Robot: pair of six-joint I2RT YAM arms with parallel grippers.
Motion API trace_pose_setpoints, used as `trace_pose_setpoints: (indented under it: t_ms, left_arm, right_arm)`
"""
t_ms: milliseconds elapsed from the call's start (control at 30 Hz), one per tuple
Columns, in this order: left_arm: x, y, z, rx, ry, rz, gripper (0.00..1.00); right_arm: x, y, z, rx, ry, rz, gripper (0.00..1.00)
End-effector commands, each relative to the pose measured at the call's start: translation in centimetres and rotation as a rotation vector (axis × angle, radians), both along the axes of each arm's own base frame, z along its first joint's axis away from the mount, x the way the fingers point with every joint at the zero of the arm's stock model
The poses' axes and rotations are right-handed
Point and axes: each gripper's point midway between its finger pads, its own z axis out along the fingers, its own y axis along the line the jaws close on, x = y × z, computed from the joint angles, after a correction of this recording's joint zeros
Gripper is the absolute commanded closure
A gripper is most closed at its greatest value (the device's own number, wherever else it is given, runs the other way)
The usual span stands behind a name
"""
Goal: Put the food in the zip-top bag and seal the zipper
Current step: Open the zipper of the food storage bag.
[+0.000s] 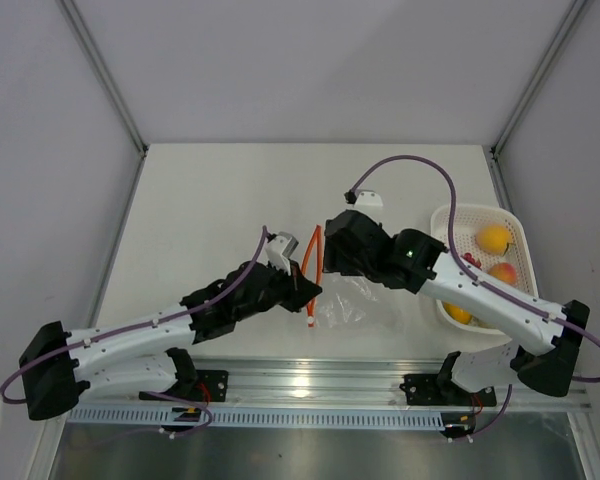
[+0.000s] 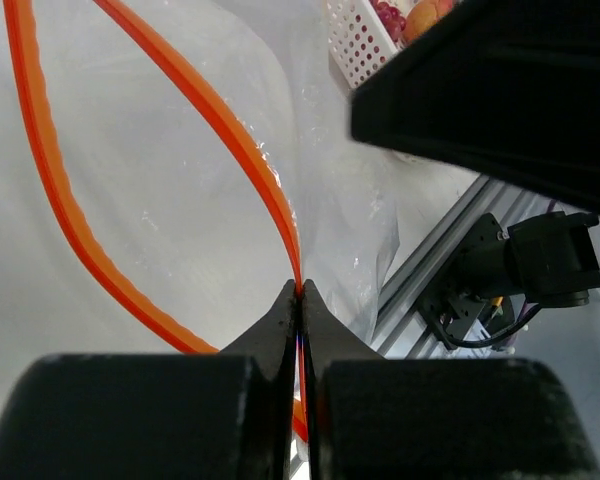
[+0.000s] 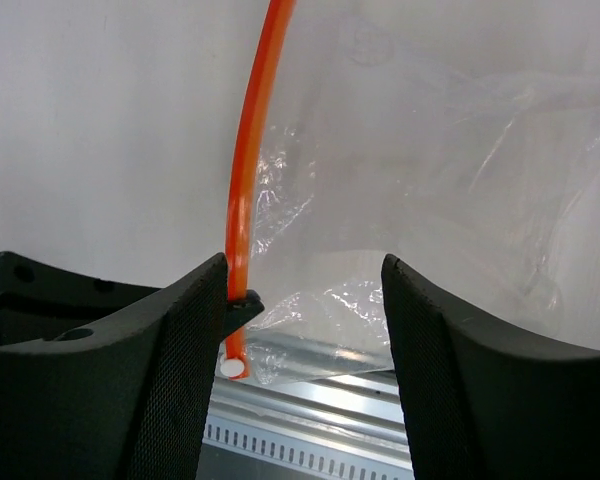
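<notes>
The clear zip-top bag [image 1: 365,305] hangs from my left gripper above the table between my two arms, with nothing inside it. Its red-orange zipper [image 1: 316,262] runs along the left edge and ends in a white tip. My left gripper [image 1: 310,290] is shut on one strip of the zipper [image 2: 280,215], whose two strips bow apart, so the mouth is open. My right gripper [image 3: 305,290] is open just above the bag [image 3: 440,160], its left finger beside the zipper [image 3: 245,190]. The food sits in the basket: an orange fruit [image 1: 494,238], a peach-coloured one [image 1: 502,272], a yellow one [image 1: 458,312] and red berries [image 1: 470,260].
The white perforated basket [image 1: 450,222] stands at the right edge of the table, partly under my right arm. An aluminium rail [image 1: 310,385] runs along the near edge. Grey walls close the table in at the back and sides.
</notes>
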Motion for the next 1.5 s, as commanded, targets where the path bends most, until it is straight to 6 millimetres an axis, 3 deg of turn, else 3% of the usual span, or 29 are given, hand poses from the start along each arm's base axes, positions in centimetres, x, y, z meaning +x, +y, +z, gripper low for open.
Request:
trace_pose_setpoints:
  t_ms: [0, 133, 400, 900, 1267, 1300, 1467]
  left_arm:
    - [0.2, -0.1, 1.7, -0.026, -0.099, 0.022, 0.99]
    - [-0.2, -0.4, 1.9, -0.032, -0.126, 0.015, 0.99]
    - [-0.6, -1.1, 1.7, -0.026, -0.137, 0.001, 0.99]
    - [-1.2, -0.7, 2.2, -0.080, -0.158, -0.002, 0.99]
    - [-1.5, -1.1, 1.9, -0.093, -0.147, -0.022, 0.99]
    - [-1.5, -1.1, 1.9, -0.093, -0.149, -0.022, 0.99]
    - [-1.5, -1.1, 1.7, -0.087, -0.146, -0.024, 0.99]
  right_arm:
    - [-0.1, 0.1, 1.3, 0.006, -0.006, -0.024, 0.35]
    - [-0.2, 1.0, 1.3, 0.024, 0.010, -0.008, 0.35]
    - [-1.2, 2.8, -0.7, 0.000, 0.064, 0.033, 0.34]
    - [-1.6, 3.2, -4.7, -0.010, 0.104, 0.025, 0.39]
    - [-0.8, 3.1, -6.8, -0.002, 0.101, 0.004, 0.65]
    - [-0.8, 3.4, -6.7, 0.014, 0.102, 0.012, 0.72]
    - [-1.0, 3.8, -6.9, 0.046, 0.113, 0.027, 0.79]
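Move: Roughly 8 cm below the right fingers, 3 cm to their left and 1 cm nearer the base runs the raised orange zipper lip. The left fingertips pinching it are some 4 cm back, 2 cm left and 7 cm below. The other lip bows away about 3 cm left of the raised one and 3 cm lower. The bag film spreads about 4 cm back, 7 cm right and 13 cm down. From the left hand, that free stretch of lip lies 3 cm ahead, 1 cm left and 1 cm lower. Sinking about 7.5 cm and easing 3 cm left, the right hand goes down to the raised zipper lip just forward of the left fingertips. It shifts left first and drops mostly later, and its wide-open fingers close to about a quarter open, one on each side of the lip. The left hand keeps its shut pinch, drawing back only a centimetre or so. ##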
